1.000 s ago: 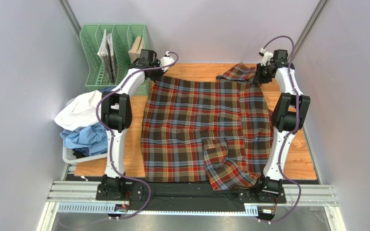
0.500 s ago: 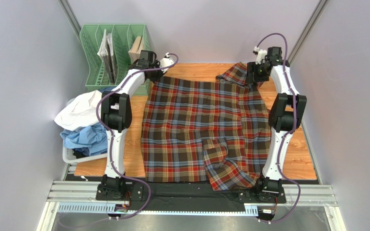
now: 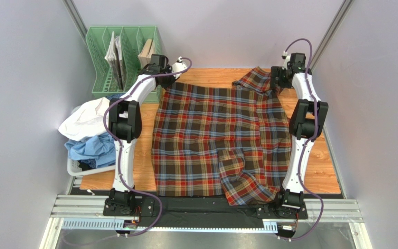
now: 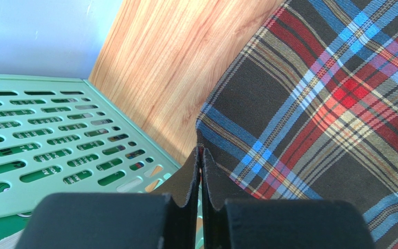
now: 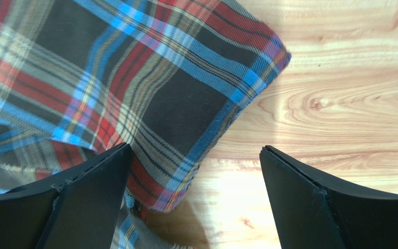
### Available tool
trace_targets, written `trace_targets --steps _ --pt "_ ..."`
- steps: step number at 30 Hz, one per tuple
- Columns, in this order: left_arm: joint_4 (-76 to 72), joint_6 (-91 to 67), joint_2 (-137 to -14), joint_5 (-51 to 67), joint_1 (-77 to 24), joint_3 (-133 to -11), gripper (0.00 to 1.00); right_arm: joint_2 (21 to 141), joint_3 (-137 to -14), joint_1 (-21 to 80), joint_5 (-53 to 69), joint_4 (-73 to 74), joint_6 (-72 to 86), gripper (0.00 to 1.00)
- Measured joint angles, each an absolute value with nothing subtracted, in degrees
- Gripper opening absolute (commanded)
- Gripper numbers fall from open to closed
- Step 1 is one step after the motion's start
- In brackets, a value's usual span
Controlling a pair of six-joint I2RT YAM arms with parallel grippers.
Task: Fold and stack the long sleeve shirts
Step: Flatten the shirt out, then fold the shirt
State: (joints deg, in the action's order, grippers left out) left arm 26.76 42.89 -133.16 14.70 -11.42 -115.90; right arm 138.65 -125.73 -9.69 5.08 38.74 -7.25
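The tartan long sleeve shirt point(image 3: 222, 140) lies spread over the wooden table, one sleeve folded across its near right part. My left gripper point(image 3: 174, 80) sits at the shirt's far left corner. In the left wrist view its jaws point(image 4: 200, 153) are pinched together on the edge of the plaid cloth point(image 4: 315, 88). My right gripper point(image 3: 278, 83) hovers over the far right corner. In the right wrist view it point(image 5: 196, 148) stands wide open, and the cloth corner point(image 5: 133, 78) lies loose on the wood by the left finger. A white shirt point(image 3: 84, 119) and a light blue shirt point(image 3: 89, 148) lie bunched at the left.
A green slotted file rack point(image 3: 123, 57) point(image 4: 40, 145) holding papers stands at the far left, right beside my left gripper. The white and blue shirts rest in a pale basket point(image 3: 74, 167) off the table's left edge. Bare wood point(image 3: 320, 171) shows along the right side.
My right gripper has opened and let go of the shirt's far right corner, drawing back a little to the right. The left arm has stayed put.
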Motion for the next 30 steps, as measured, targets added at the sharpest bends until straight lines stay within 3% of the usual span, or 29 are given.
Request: trace_targets --steps 6,9,13,15,18,19,21,28,30 --pt "27.0 42.8 -133.2 14.7 -11.4 -115.9 0.15 143.2 -128.5 -12.1 9.2 37.4 0.0 0.98" --pt "27.2 42.7 -133.2 14.6 -11.4 -115.9 0.23 144.8 -128.9 -13.8 12.8 36.8 3.2 0.88" --pt "27.7 42.4 -133.2 14.3 -11.4 -116.2 0.41 145.0 -129.6 -15.2 16.3 35.8 6.3 0.55" --pt "28.0 42.2 -133.2 14.2 -11.4 -116.7 0.45 145.0 -129.8 -15.5 17.8 35.2 7.9 0.54" --pt "28.0 41.8 -133.2 13.8 -11.4 -117.4 0.52 145.0 -130.2 -15.8 20.2 34.5 9.2 0.33" --pt "28.0 41.8 -133.2 13.6 -11.4 -117.6 0.52 145.0 -130.3 -15.9 21.2 34.2 9.7 0.16" --pt "28.1 41.6 -133.2 13.2 -11.4 -117.7 0.54 145.0 -130.4 -16.1 22.8 33.3 10.4 0.0" --pt "28.1 40.1 -133.2 11.9 -11.3 -117.9 0.57 142.7 -130.0 -16.1 27.1 31.3 11.6 0.0" --pt "28.1 39.4 -133.2 11.9 -11.2 -117.9 0.67 140.5 -129.3 -15.6 27.7 30.7 11.8 0.0"
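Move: The loose edge of the far right sleeve's open end lies some 2 cm ahead of the right hand, 1 cm to its right and 4 cm below. The folded sleeve's far bend is about 8 cm ahead and 9 cm left of that hand; the shirt body's far right shoulder is roughly 4 cm back and 2 cm left. The left hand has the shirt's far left corner right at its shut fingertips, the green rack's middle around 19 cm to its left and 5 cm farther out. The right hand, open wide, sinks about 3.5 cm to the sleeve's open end, easing to the right and a little forward, then shuts on the loose cloth edge while creeping forward and up, and lifts the pinched edge about 4 cm in a quickening rise that drifts left, the wrist rolling nearly 30 degrees so that the fingers swing to point leftward. Meanwhile the left hand opens its fingers a bit over halfway to let go of the far left corner and rises only about 1 cm, almost in place. ##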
